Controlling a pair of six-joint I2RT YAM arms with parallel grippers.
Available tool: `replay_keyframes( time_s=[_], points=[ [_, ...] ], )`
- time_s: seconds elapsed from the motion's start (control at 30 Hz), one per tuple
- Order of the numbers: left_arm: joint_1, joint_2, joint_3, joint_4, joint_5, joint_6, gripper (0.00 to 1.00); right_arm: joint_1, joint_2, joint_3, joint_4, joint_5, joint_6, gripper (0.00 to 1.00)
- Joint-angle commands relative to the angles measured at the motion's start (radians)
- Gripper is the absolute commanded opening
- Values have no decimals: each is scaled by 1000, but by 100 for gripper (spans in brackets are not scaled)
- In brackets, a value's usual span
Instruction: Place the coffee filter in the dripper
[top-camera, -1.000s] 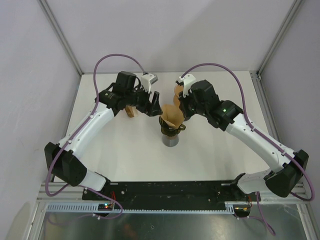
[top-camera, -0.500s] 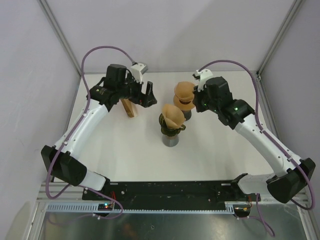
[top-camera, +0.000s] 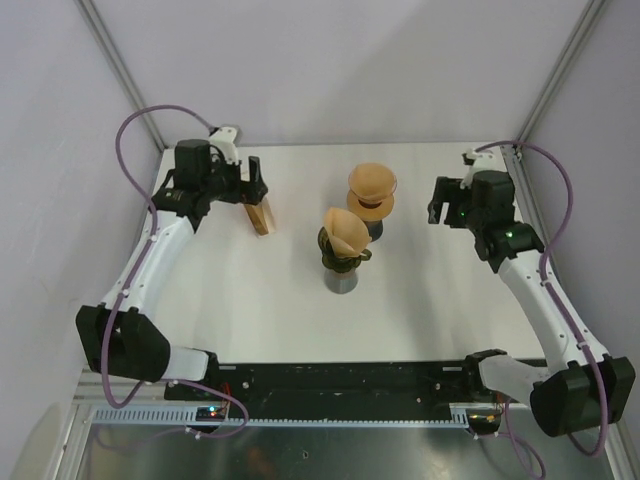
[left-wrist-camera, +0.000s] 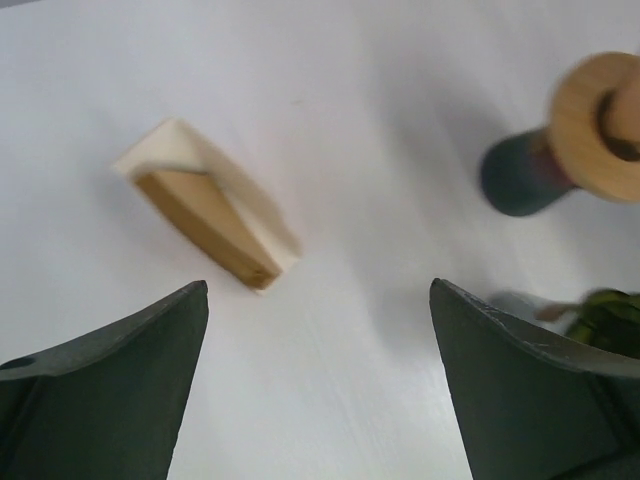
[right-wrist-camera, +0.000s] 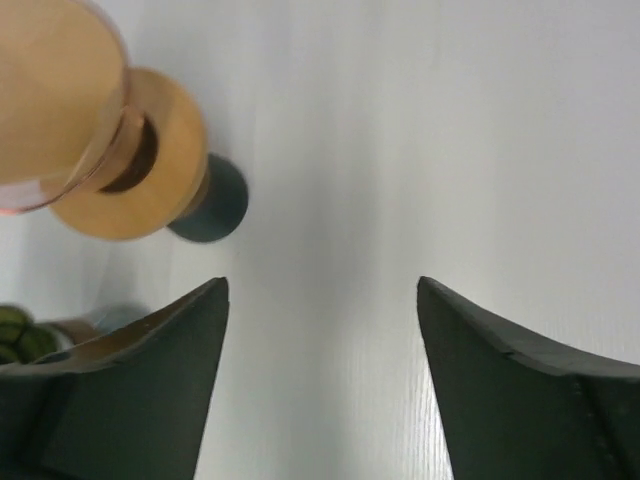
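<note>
A brown paper coffee filter (top-camera: 347, 229) sits in the green dripper (top-camera: 341, 256), which stands on a grey cylinder (top-camera: 342, 281) mid-table. My left gripper (top-camera: 250, 181) is open and empty at the far left, beside a wooden filter holder (top-camera: 261, 215). In the left wrist view my left gripper (left-wrist-camera: 318, 290) hangs over bare table, with the holder (left-wrist-camera: 205, 215) ahead and the dripper (left-wrist-camera: 608, 312) at the right edge. At the far right my right gripper (top-camera: 438, 203) is open and empty, well apart from the dripper; its wrist view shows my right gripper (right-wrist-camera: 322, 285) over bare table.
A second brewer with a wooden collar (top-camera: 371, 190) stands on a dark base just behind the dripper. It also shows in both wrist views: wooden collar (right-wrist-camera: 130, 170), wooden collar (left-wrist-camera: 600, 125). Pale walls and metal frame posts close in the table at the back and sides.
Both arms have drawn back outward from the dripper, left arm to the left, right arm to the right. The right gripper has opened and left the filter in the dripper.
</note>
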Motion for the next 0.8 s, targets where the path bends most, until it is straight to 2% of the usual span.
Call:
replay_keyframes(
  time_s=[0.0,0.07,0.13,0.4,0.77],
  points=[
    [77,-61,-116,230,-102,-15,96,-89,-74,-79,159,-10,50,89],
    [107,-79,-190,316,-126,-24,97,-128,-93,-129,204,-6,66,97],
    [139,-91,-266,398,-138,-33,98,-161,-108,-180,254,-4,81,99],
    [243,-128,-590,779,-144,-50,99,-230,-133,-400,495,18,103,99],
    [266,-157,-879,1080,-101,-54,100,-279,-95,-634,781,5,103,99]
  ],
)
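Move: The coffee filter already sits in the green dripper, about 23 cm right of the left hand, 6 cm back and 9 cm below it; the filter box stands roughly 12 cm ahead of that hand, 2 cm left and 18 cm down. From the right hand, the filter lies some 27 cm left, 2 cm back and 8 cm below, with the wooden stand about 13 cm ahead, 18 cm left and 13 cm down. Sinking and swinging outwards, both empty hands draw away from the filter and dripper. The left drops about 15 cm while going some 12 cm left to the near-left side of the filter box, turning about 20 degrees counter-clockwise, fingers staying open. The right goes down and right by roughly 10 cm each, turning clockwise, its part-open fingers spreading fully. ##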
